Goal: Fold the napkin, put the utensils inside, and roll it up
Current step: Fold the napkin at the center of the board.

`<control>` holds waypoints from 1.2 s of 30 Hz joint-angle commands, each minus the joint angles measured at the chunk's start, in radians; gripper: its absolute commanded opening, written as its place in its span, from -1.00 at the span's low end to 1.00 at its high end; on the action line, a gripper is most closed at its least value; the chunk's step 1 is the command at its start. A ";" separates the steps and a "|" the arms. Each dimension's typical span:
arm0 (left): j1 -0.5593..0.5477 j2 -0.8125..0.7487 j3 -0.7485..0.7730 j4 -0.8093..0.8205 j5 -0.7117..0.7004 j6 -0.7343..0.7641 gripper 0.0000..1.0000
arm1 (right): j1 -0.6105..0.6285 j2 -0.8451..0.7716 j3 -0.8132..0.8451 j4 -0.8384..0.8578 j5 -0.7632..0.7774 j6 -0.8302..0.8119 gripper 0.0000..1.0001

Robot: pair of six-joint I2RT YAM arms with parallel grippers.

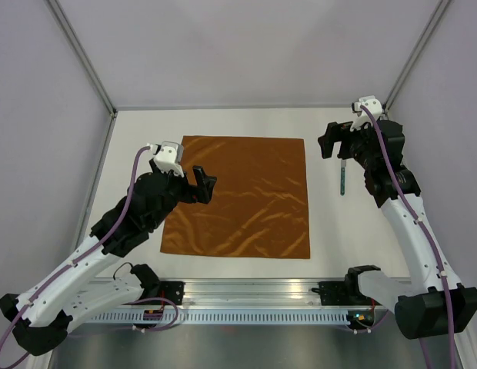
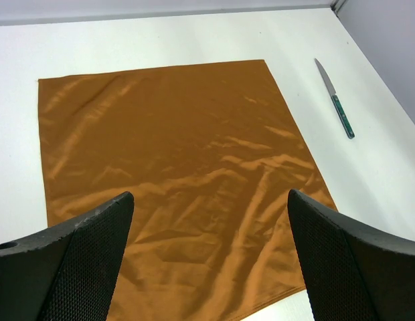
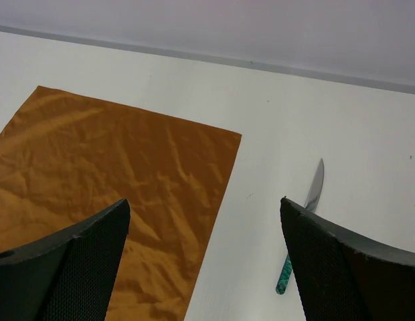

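The rust-orange napkin point(image 1: 238, 196) lies flat and unfolded in the middle of the white table, softly creased; it also fills the left wrist view point(image 2: 174, 167) and shows at left in the right wrist view point(image 3: 107, 180). One utensil, a knife with a teal handle point(image 1: 341, 178), lies to the right of the napkin, apart from it point(image 2: 336, 100) point(image 3: 300, 231). My left gripper point(image 1: 201, 183) hovers open over the napkin's left part. My right gripper point(image 1: 331, 142) hangs open above the table near the knife's far end. Neither holds anything.
Grey walls and metal frame posts point(image 1: 81, 54) enclose the table. A slotted metal rail point(image 1: 254, 311) with the arm bases runs along the near edge. White table surface point(image 1: 354, 231) shows to the right of the napkin.
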 commanded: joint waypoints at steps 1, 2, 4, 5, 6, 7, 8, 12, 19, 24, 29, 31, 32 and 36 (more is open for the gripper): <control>-0.004 -0.014 0.023 -0.007 -0.008 0.022 0.99 | 0.002 -0.003 0.005 -0.009 0.025 0.006 0.96; -0.004 -0.014 0.030 -0.007 -0.009 0.020 0.99 | 0.002 -0.005 0.003 -0.006 0.025 0.006 0.96; -0.004 -0.018 0.038 -0.014 -0.017 0.014 0.99 | 0.003 -0.003 -0.003 -0.007 0.007 0.002 0.96; -0.004 -0.018 0.053 -0.016 -0.026 0.014 0.99 | 0.002 -0.002 -0.004 -0.010 -0.004 -0.005 0.96; -0.004 -0.020 0.063 -0.020 -0.028 0.013 0.99 | 0.003 0.003 -0.007 -0.010 -0.028 -0.006 0.96; -0.004 -0.018 0.076 -0.025 -0.032 0.013 0.99 | 0.002 0.010 -0.009 -0.009 -0.054 -0.005 0.96; -0.004 -0.015 0.105 -0.027 -0.040 0.013 0.99 | 0.003 0.017 -0.010 -0.009 -0.076 -0.008 0.96; -0.004 0.014 0.214 -0.042 -0.071 0.034 0.99 | 0.053 0.067 0.009 -0.007 -0.119 0.003 0.93; -0.004 0.104 0.432 -0.063 -0.153 0.085 0.99 | 0.521 0.277 0.104 -0.027 -0.001 0.005 0.64; -0.004 0.094 0.474 -0.065 -0.178 0.080 0.99 | 0.757 0.467 0.176 -0.026 0.034 -0.018 0.45; -0.004 0.092 0.480 -0.080 -0.186 0.069 0.99 | 0.939 0.616 0.301 0.019 0.083 -0.020 0.33; -0.004 0.088 0.474 -0.091 -0.190 0.060 0.99 | 1.001 0.693 0.341 0.033 0.077 -0.020 0.27; -0.004 0.086 0.471 -0.093 -0.190 0.057 0.99 | 1.018 0.719 0.374 0.037 0.077 -0.021 0.24; -0.004 0.077 0.460 -0.116 -0.190 0.034 0.99 | 1.089 0.840 0.437 0.076 0.082 -0.020 0.14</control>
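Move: The napkin lies flat. Its near-left corner is roughly 50 cm to the right hand's left, 24 cm back and 29 cm below; the near-right corner is about 25 cm back and 5 cm left of that hand, equally low. The knife lies some 6 cm ahead, 9 cm right and 29 cm below it. From the left hand, the near-left corner is about 12 cm back, 20 cm left and 29 cm down. Towards the napkin's near-left corner, the right hand sweeps over the cloth, about 40 cm left while drawing back and sinking some 15 cm each, swinging roughly 60 degrees counter-clockwise with the fingers tipping down and closing to just over half open, touching nothing yet. The left hand, still wide open, climbs about 15 cm, drifts slightly left and tips its fingers up. ##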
